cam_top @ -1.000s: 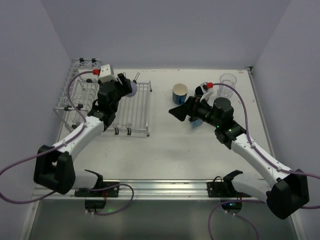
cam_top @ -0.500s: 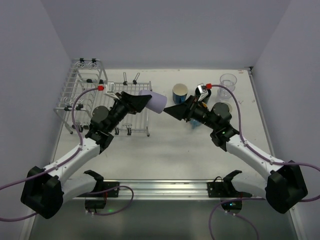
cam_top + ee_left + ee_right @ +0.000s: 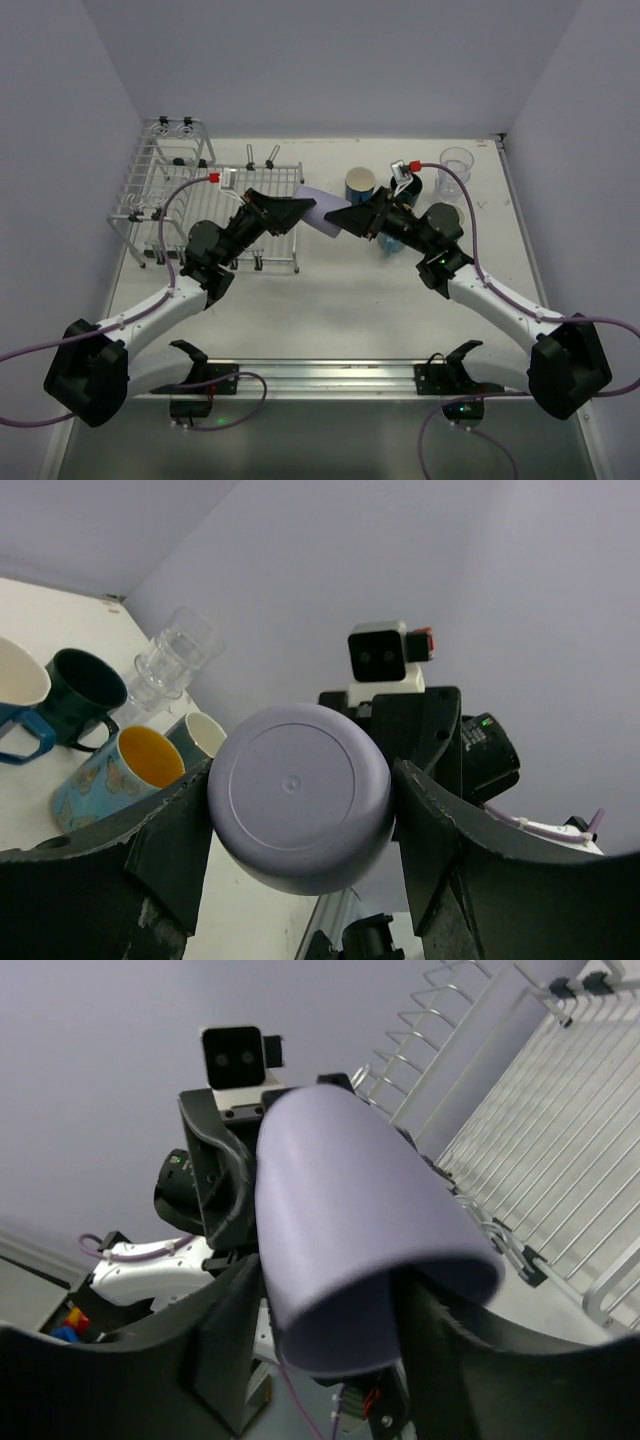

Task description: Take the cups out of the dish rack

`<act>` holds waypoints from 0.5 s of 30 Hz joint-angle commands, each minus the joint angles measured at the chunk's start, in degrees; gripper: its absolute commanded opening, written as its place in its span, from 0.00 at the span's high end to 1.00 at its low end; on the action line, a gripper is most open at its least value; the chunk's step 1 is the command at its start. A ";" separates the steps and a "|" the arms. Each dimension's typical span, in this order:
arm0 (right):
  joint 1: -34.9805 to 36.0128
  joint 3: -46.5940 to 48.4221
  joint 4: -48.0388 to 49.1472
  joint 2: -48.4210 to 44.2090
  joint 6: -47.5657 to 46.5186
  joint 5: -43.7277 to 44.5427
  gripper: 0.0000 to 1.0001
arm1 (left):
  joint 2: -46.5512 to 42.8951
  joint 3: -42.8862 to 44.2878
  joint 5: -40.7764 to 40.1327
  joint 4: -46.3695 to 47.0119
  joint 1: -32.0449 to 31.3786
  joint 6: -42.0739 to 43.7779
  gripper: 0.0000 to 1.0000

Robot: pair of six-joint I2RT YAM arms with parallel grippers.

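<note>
A lavender cup hangs in the air between the two arms, just right of the dish rack. My left gripper is shut on its closed base end, one finger on each side. From the right, my right gripper reaches around the cup's open mouth, and one of its fingers is inside and one outside, not yet pinching the wall. Other cups stand on the table to the right: a blue cup with a cream inside, a clear ribbed glass, a dark teal mug and a light blue mug.
The silver wire rack has a flat grid part and a taller basket part at the far left by the wall. The unloaded cups cluster behind my right arm. Walls close the table at the back and on both sides.
My left arm has carried the lavender cup from over the rack to the right. My right gripper has moved left to meet it and narrowed its jaws around the cup's mouth end.
</note>
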 commanded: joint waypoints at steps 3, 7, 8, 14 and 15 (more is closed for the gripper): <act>0.09 3.61 5.82 0.94 0.36 0.53 0.62 | -1.78 -2.77 2.63 4.54 -2.25 -1.07 0.68; 0.35 3.87 3.98 1.12 -0.60 0.61 0.82 | -2.57 -4.09 2.28 2.78 -2.34 0.07 0.55; 0.27 4.05 3.11 0.85 -1.65 0.96 1.00 | -2.66 -4.01 2.72 2.70 -2.34 0.51 0.47; 0.27 12.55 -29.11 -2.66 -24.01 7.28 1.00 | -9.93 8.63 -7.70 -32.14 -2.34 21.49 0.00; 0.18 13.70 -37.34 -2.58 -26.85 11.03 1.00 | -11.08 11.69 -13.91 -40.81 -2.34 24.04 0.00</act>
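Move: The purple cup, held by its base in the left fingers, has its middle roughly 3 cm to the left hand's right and 1 cm back, about level. From the right hand that middle is some 4 cm left and 2 cm ahead, its mouth open to the right fingers. Below on the table, about 28 cm lower, the blue mug stands around 33 cm ahead and 8 cm right of the right hand, the light blue cup 13 cm ahead and 16 cm right. The purple cup changes hands in the air: the right fingers, one inside the mouth and one outside, close nearly shut and pinch the wall at its rim while that hand rises barely 2 cm, then dips a little. The left hand eases about 2 cm back and down still holding the base, then opens wide and lets go, coming slightly forward again with a small roll of about 10 degrees. ##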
